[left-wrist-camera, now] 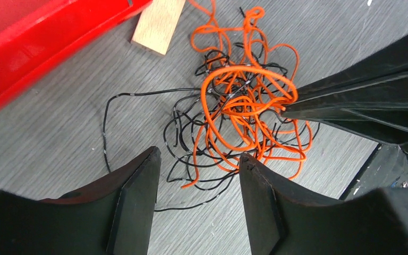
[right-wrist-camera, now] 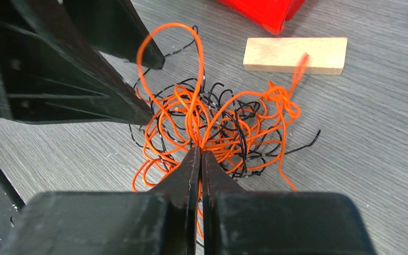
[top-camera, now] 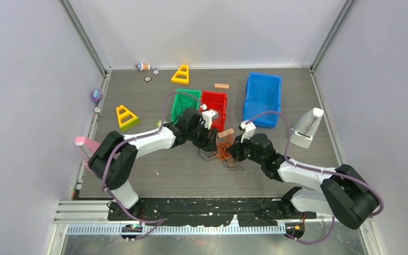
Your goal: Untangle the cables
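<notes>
The cables (left-wrist-camera: 244, 106) are one tangled clump of thin orange and black strands on the grey table, also seen in the top view as cables (top-camera: 223, 154) and in the right wrist view as cables (right-wrist-camera: 218, 127). My right gripper (right-wrist-camera: 200, 151) is shut on orange strands in the middle of the clump; its black fingers (left-wrist-camera: 319, 106) reach in from the right in the left wrist view. My left gripper (left-wrist-camera: 199, 156) hangs open at the left edge of the clump, with only loose strand ends between its fingers and nothing gripped. Both grippers (top-camera: 220, 143) meet at the table's middle.
A wooden block (right-wrist-camera: 295, 54) lies just beyond the clump, beside a red bin (top-camera: 214, 106). A green bin (top-camera: 183, 102), a blue bin (top-camera: 262, 98), two yellow triangle pieces (top-camera: 126, 117), another small block (top-camera: 221, 85) and small toys (top-camera: 143, 67) lie further back.
</notes>
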Motion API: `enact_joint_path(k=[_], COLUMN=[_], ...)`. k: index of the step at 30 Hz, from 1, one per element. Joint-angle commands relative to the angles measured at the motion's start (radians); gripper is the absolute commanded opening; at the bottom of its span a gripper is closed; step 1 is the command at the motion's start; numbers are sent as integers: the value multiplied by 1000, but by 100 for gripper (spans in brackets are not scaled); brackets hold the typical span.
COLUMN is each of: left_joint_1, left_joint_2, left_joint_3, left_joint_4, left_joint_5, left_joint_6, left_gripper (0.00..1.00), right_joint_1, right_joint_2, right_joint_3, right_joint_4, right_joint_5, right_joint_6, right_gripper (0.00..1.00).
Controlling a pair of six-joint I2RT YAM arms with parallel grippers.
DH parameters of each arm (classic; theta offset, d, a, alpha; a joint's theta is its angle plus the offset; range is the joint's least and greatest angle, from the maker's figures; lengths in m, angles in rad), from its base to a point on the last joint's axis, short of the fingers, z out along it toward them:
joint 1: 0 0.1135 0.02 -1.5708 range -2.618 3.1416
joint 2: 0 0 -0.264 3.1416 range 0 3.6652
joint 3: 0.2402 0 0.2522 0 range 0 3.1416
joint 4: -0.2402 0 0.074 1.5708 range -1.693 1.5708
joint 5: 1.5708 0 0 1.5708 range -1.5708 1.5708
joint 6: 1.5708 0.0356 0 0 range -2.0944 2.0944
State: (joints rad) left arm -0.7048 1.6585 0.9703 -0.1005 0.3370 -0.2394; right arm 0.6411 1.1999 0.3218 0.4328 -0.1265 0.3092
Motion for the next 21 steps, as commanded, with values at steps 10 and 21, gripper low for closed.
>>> enact_joint_path(k=[10,21], left_joint_1=[-19,-3], left_joint_2=[149,4], left_joint_3=[126,45], left_joint_4=[-5,-33], left_joint_5=[85,-205], left_joint_6=[-54,-24], left_gripper=[46,0], right_joint_1=[-1,-3], right_joint_2=[-56,-415], right_joint_3=[9,-110], right_joint_4=[55,-39], right_joint_5=[1,439], right_joint_6=[-3,21], right_gripper=[5,5])
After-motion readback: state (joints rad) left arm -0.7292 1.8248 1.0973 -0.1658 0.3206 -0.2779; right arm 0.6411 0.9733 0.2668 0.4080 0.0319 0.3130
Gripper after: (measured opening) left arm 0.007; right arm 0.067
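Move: The cable tangle lies about 5 cm to the left hand's right, 1 cm back and some 5 cm below it. From that hand, the wooden block is about 5 cm ahead, 5 cm right and 6 cm down; the red bin's middle is some 13 cm ahead, 1 cm right and 5 cm down. For the right hand, already shut on an orange strand, the tangle's middle is about 2 cm ahead, 3 cm left and 4 cm below. Downward and to its right, the left hand sinks about 3 cm into the near-left edge of the tangle, and its half-open fingers shut, pinching an orange strand there. The right hand keeps its grip on the orange cable, rises a little, pauses while the left closes, then draws up and to the right, away from the tangle, about 4 cm higher in all. ##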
